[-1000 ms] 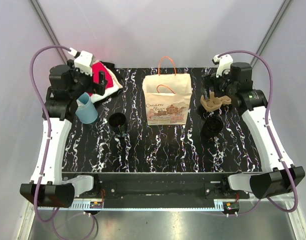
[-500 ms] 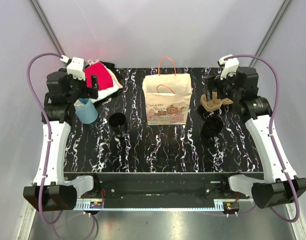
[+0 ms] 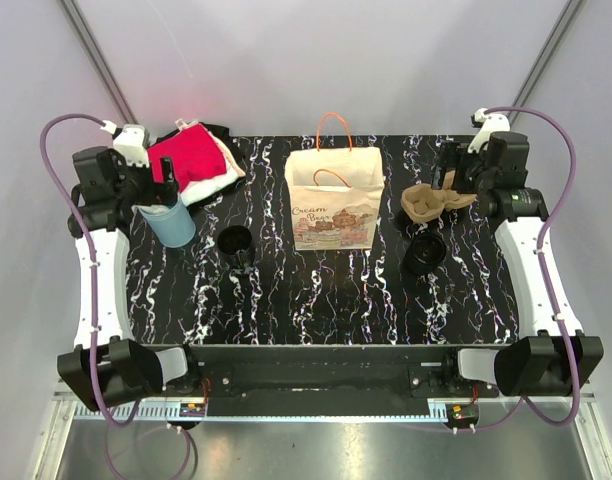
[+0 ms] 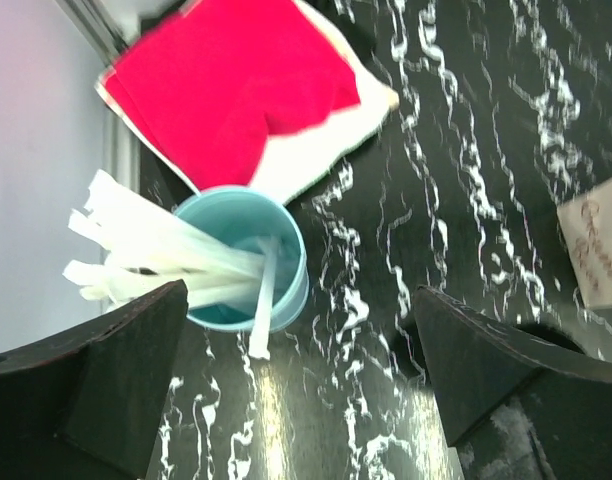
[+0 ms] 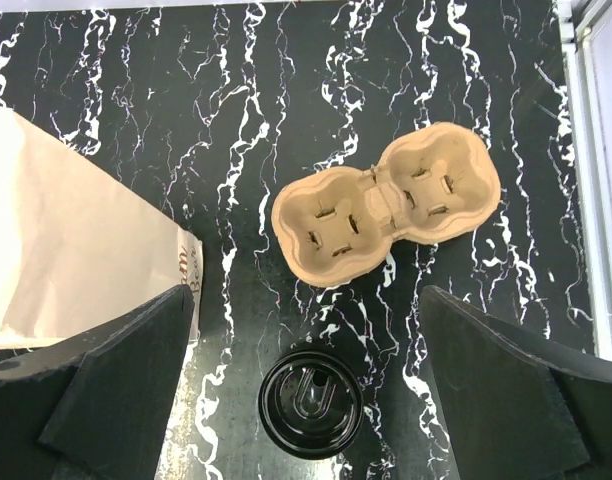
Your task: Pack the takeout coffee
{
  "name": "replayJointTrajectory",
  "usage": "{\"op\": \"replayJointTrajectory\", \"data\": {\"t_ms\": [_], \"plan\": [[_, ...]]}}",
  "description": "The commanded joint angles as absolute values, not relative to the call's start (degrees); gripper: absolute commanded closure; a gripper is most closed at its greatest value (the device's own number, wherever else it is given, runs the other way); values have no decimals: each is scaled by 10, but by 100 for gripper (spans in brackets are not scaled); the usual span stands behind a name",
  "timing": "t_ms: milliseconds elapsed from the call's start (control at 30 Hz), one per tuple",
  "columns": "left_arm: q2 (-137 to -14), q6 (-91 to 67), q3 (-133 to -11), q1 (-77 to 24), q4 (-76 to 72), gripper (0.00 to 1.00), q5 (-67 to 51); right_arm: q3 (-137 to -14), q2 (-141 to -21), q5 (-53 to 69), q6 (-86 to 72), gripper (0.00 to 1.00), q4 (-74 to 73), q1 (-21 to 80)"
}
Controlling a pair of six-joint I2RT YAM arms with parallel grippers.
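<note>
A paper takeout bag (image 3: 332, 202) with orange handles stands upright at the table's back middle; its side shows in the right wrist view (image 5: 56, 240). A brown two-cup carrier (image 3: 432, 203) (image 5: 386, 203) lies right of the bag. A black-lidded coffee cup (image 3: 424, 253) (image 5: 310, 403) stands just in front of the carrier. A second black cup (image 3: 235, 241) stands left of the bag. My right gripper (image 3: 454, 180) (image 5: 306, 400) is open and empty above the carrier and cup. My left gripper (image 3: 158, 183) (image 4: 301, 385) is open and empty over the teal cup.
A teal cup (image 3: 172, 222) (image 4: 244, 260) holding several white wrapped straws stands at the back left. Red and white napkins (image 3: 194, 162) (image 4: 241, 90) lie stacked behind it in the corner. The table's left edge and the enclosure wall run beside the left arm.
Both arms have pulled outward toward the table's sides: the left gripper moved left, the right gripper moved right. The objects have stayed put.
</note>
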State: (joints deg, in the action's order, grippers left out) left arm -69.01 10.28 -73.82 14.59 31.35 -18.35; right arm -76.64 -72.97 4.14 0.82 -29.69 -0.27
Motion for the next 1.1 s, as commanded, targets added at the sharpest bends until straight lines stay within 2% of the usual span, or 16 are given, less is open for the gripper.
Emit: {"op": "replayJointTrajectory", "data": {"t_ms": [0,233,800,1067], "plan": [[-695,148,-749,156,345,1,-227,-766,-726,57,-12,0,-265,-12],[-672,185,-694,164,350,1,-236,-764,-738,70,-14,0,-265,-12],[-657,172,-650,232,342,1,-337,-758,-745,79,-18,0,-261,-18],[-670,175,-655,243,352,7,-363,-755,-747,93,-25,0,-261,-23]]}}
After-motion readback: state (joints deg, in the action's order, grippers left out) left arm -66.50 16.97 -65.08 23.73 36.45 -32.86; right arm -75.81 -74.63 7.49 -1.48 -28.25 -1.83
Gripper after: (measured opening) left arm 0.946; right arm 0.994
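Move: The wrapped white straws leaning out of the blue cup lie about 17 cm below the left hand, some 3 cm ahead and 4 cm to its left. The blue cup itself is about 3 cm ahead, 2 cm left and 22 cm down; the black cup stands roughly 13 cm right and 4 cm back, and the red cloth some 19 cm ahead and 2 cm left. From the right hand the straws are about 66 cm left, nearly level fore and aft. With its fingers open and empty, the left hand sinks about 5.5 cm towards the straws in the blue cup, most of it early on, while drawing back some 4 cm towards its base. The wrist tips the fingers down by 5 to 10 degrees and swings them slightly clockwise; once the sinking has levelled off, the hand keeps easing back, still above the table and clear of the straws. ##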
